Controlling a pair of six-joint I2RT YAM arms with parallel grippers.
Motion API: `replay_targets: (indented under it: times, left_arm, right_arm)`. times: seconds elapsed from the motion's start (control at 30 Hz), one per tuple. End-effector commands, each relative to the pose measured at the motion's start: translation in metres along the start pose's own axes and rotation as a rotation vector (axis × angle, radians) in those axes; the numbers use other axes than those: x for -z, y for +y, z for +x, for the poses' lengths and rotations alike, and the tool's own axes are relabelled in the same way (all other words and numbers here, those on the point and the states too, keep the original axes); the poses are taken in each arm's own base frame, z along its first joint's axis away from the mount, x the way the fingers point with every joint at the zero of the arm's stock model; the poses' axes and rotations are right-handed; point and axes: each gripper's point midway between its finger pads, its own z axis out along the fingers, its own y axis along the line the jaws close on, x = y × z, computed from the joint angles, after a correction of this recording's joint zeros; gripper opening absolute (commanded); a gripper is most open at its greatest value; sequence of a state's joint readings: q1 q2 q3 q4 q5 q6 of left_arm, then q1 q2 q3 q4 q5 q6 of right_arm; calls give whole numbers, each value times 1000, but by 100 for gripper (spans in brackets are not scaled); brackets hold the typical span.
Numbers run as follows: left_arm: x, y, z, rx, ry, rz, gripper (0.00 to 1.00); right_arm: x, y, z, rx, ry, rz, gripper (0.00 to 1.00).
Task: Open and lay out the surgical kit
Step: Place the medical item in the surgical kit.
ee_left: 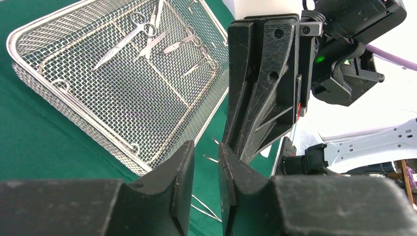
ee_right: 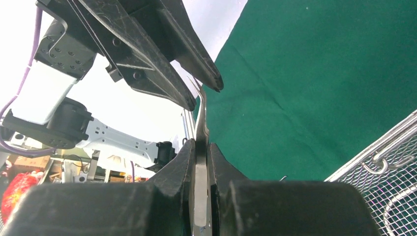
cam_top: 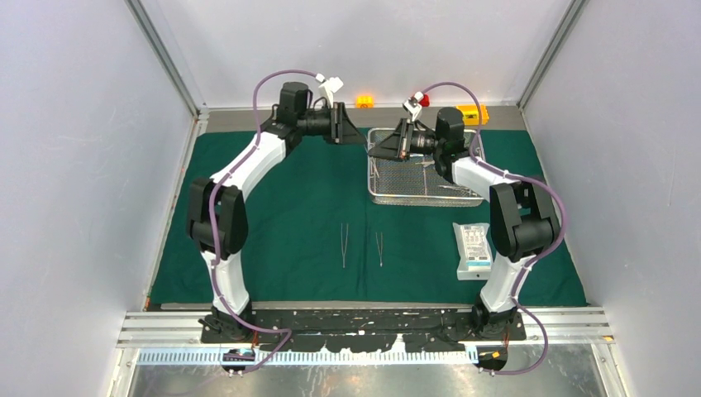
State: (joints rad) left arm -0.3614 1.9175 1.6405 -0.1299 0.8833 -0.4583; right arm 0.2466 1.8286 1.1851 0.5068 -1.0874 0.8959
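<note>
The dark green drape (cam_top: 289,215) lies spread flat. On its back right stands the wire-mesh tray (cam_top: 423,198), holding several silver ring-handled instruments (ee_left: 142,39). Two slim tweezers (cam_top: 345,245) (cam_top: 379,248) lie side by side in the middle, and the flat white pouch (cam_top: 474,248) lies on the right. My right gripper (ee_right: 200,142) is shut on a thin silver tweezer-like instrument (ee_right: 201,115), held in the air over the tray's left edge. My left gripper (ee_left: 206,145) faces it with a narrow gap; the instrument's tip (ee_left: 211,157) sits between its fingertips, not pinched.
A yellow box (cam_top: 473,114), an orange block (cam_top: 364,101) and a red block (cam_top: 425,99) sit along the back edge behind the drape. Grey walls close in both sides. Both wrists hang close together over the tray's left end (ee_left: 74,115).
</note>
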Motion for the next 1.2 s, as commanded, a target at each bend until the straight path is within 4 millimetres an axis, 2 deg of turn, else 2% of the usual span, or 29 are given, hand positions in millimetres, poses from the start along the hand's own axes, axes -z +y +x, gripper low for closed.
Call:
replay_targets:
  times: [0.0,0.13,0.33,0.43,0.63,0.77,0.83,0.97,1.07,1.17]
  left_arm:
    - [2,-14,-22,-66,-40,52,24]
    - [0,-14,-22,-61,-35,65,15]
    - [-3,-11,-21,-56,-26,67,8]
    - [-4,-8,-20,-66,-20,59,0]
    - [-1,-3,-15,-104,16,28,0]
    - [4,-5,-7,-147,46,31,0]
    - [7,-7,1,-151,67,37,0]
    - [16,-10,19,-139,111,36,0]
    - [24,-16,40,-122,145,38,0]
    - [29,-15,74,-91,210,18,0]
  right_arm:
    - [-1,4,-3,56,1,-25,1]
    - [-2,1,-2,50,2,-23,1]
    - [-2,2,-4,47,0,-26,1]
    - [-3,2,-4,43,0,-26,1]
    - [1,3,-6,47,-1,-26,22]
    - [12,1,-8,84,-7,-4,41]
    - [20,-1,-7,105,-10,17,47]
    - [37,-6,-4,147,-4,78,50]
    - [51,-4,-3,203,3,130,50]
    - [65,-5,2,241,25,198,50]
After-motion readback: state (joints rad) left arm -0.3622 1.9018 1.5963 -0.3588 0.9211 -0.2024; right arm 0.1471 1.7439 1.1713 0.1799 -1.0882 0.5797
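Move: The tweezers (the medical item), held at the broad end by the right hand with their middle near its hand point, lie roughly 4 cm back and 2 cm right of the left hand. The left fingers are about 3 cm ahead and 2 cm left of the right hand. From the left hand, the tray is some 16 cm right, 4 cm back and 20 cm below; two laid-out tweezers lie about 23 cm back, one 4 cm left, the other 5 cm right. The left fingers, already around the thin end of the tweezers, close and pinch it while the right hand, still gripping, sinks about 1 cm. Once they are shut, the right fingers open, let go, and that hand backs off about 5 cm to the right over the tray. The left hand then starts down and back, some 4 cm down and 3 cm back, carrying the tweezers towards the laid-out ones. ##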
